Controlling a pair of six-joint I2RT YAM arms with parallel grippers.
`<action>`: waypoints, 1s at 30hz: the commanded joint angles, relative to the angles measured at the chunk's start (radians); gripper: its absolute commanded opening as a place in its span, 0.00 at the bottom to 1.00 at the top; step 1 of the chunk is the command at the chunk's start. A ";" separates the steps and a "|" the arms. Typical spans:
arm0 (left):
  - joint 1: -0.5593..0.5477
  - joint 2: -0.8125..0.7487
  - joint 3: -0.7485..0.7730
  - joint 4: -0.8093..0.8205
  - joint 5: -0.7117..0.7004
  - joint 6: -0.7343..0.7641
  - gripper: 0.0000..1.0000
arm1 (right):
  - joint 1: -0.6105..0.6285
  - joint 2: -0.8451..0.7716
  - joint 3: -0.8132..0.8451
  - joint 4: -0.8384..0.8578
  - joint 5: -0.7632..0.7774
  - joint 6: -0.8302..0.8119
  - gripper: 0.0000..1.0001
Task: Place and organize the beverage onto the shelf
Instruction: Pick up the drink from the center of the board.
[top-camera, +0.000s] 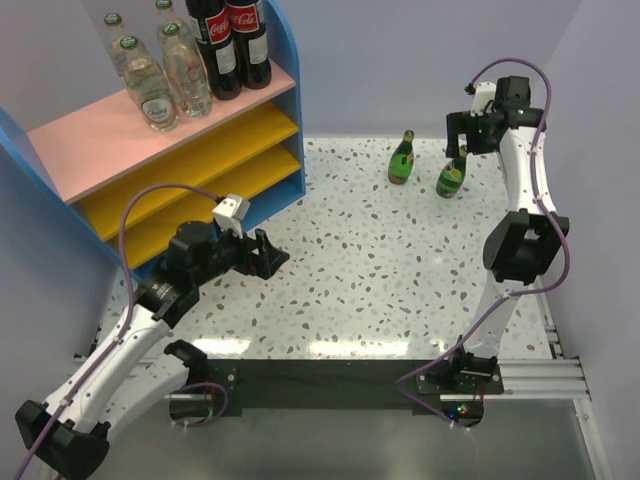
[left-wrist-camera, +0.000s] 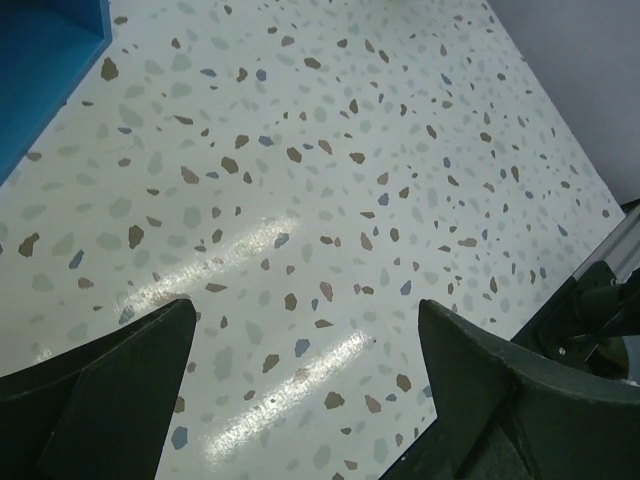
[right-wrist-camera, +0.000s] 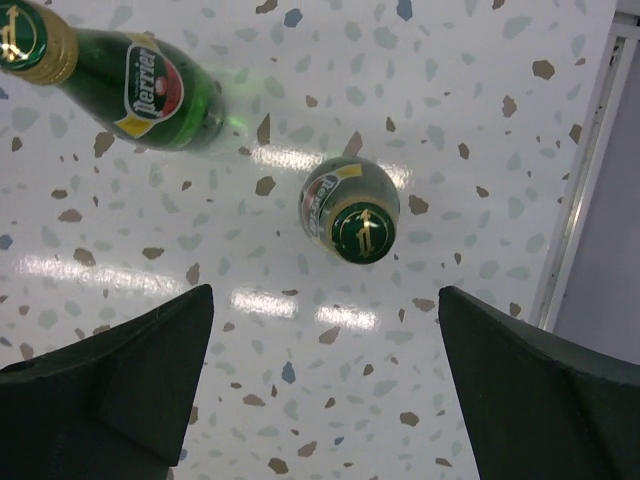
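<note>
The shelf stands at the back left. On its pink top board are several clear bottles with green caps and two cola bottles. Two green glass bottles stand upright on the table at the back right, one on the left and one on the right. My right gripper hangs open above the right one. In the right wrist view its cap shows just ahead of the open gripper, and the other green bottle is at upper left. My left gripper is open and empty high over the table beside the shelf.
The left wrist view shows bare speckled table between the fingers and the shelf's blue side panel at upper left. The two yellow lower boards hold nothing I can see. The table's right edge and rail run close to the right arm.
</note>
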 joint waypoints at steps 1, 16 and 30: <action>-0.061 0.021 -0.032 0.110 -0.140 -0.038 0.98 | -0.001 0.038 0.092 0.063 0.089 0.030 0.97; -0.133 0.024 -0.055 0.097 -0.257 -0.089 0.99 | 0.001 0.168 0.173 0.083 0.057 0.040 0.68; -0.205 0.047 -0.047 0.161 -0.283 -0.049 1.00 | 0.002 -0.028 -0.030 0.042 -0.127 -0.101 0.00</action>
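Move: The green bottle I want stands about 4 cm ahead of my open right hand and 1 cm to its right, its middle some 11 cm below. The other green bottle is roughly 11 cm to this hand's left and 7 cm ahead, equally low. The table's right edge runs about 17 cm to its right, level with the wanted bottle. From my left hand that bottle lies about 32 cm ahead, 43 cm right and 12 cm down. I carry my right hand about 4 cm forward and as far down, drifting slightly right, until the open fingers straddle the green bottle's neck. Then I shut them on it, pinching just under the cap, and at the very end ease back about 1 cm. My left hand, wide open and empty, sinks 2–3 cm well away from it and turns slightly counter-clockwise. ##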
